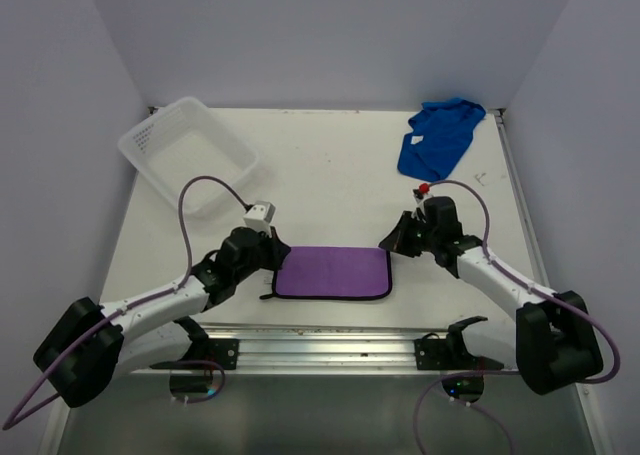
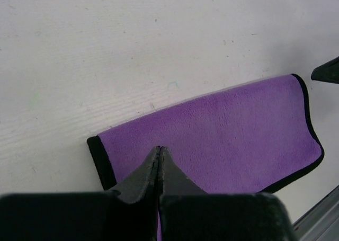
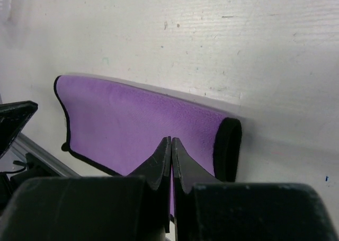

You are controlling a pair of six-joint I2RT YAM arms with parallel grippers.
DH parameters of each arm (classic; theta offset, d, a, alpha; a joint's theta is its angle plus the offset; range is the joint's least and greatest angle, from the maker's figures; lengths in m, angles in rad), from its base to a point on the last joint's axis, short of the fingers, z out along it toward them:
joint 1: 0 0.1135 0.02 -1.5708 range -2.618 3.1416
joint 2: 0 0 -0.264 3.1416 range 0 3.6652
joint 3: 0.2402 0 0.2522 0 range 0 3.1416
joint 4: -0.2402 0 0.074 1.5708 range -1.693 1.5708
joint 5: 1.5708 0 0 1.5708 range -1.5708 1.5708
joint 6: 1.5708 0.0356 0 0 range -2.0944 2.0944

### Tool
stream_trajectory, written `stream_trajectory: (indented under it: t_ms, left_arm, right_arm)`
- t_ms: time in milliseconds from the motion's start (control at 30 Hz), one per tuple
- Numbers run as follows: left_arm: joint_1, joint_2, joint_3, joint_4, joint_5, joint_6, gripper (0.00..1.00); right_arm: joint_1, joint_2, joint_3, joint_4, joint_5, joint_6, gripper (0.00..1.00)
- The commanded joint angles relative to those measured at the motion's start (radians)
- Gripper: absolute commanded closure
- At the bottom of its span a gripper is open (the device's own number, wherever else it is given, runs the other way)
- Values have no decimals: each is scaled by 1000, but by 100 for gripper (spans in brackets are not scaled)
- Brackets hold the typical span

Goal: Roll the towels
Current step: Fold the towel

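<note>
The purple towel (image 1: pixel 333 273) lies flat and folded over near the table's front edge, its black-trimmed ends to the left and right. My left gripper (image 1: pixel 275 260) is at its left end, and in the left wrist view the gripper (image 2: pixel 159 148) is shut, its tips over the purple towel (image 2: pixel 228 135) with no cloth between them. My right gripper (image 1: pixel 390 243) is at the right end. In the right wrist view it (image 3: pixel 171 139) is shut too, above the purple towel (image 3: pixel 127 124) beside the folded black edge (image 3: pixel 226 145). The blue towel (image 1: pixel 438 137) lies crumpled at the back right.
A white plastic basket (image 1: pixel 188 153) stands at the back left, tilted to the table's edges. A metal rail (image 1: pixel 320 340) runs along the front edge just below the purple towel. White walls close in the table on three sides.
</note>
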Motion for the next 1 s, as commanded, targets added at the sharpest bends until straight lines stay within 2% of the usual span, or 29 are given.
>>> stream_trajectory:
  t_ms: [0,400,667,967]
  left_arm:
    - [-4,43,5,86,9,-17,100]
    - [-4,192,56,35,-78,-8,100]
    - [-4,286,102,-17,-126,1,100]
    - [-1,338,131,-72,-158,-20,100]
  right_arm:
    - [0,45,46,50,41,20,100]
    - [0,208,18,101,86,0,100]
    - [0,309,58,101,120,-42,100]
    - [0,294,114,76,82,-100,99]
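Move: The folded purple towel lies below both hands. Its far left corner is about 3 cm ahead of the left hand, 3 cm to its left and 7 cm down; its far right corner is some 3 cm ahead of the right hand, 2 cm to its right and 6 cm down. The white basket stands roughly 26 cm ahead and 26 cm left of the left hand; the blue towel lies about 28 cm ahead and 17 cm right of the right hand. Onto the purple towel's two far corners both arms lower their shut fingertips, about 6 cm, tilting more downward as they sink. The fingertips come to press on the cloth just inside the corners; the right hand then eases forward almost 2 cm, while the left edges slightly forward and left during its later descent, its left side rolling up. ##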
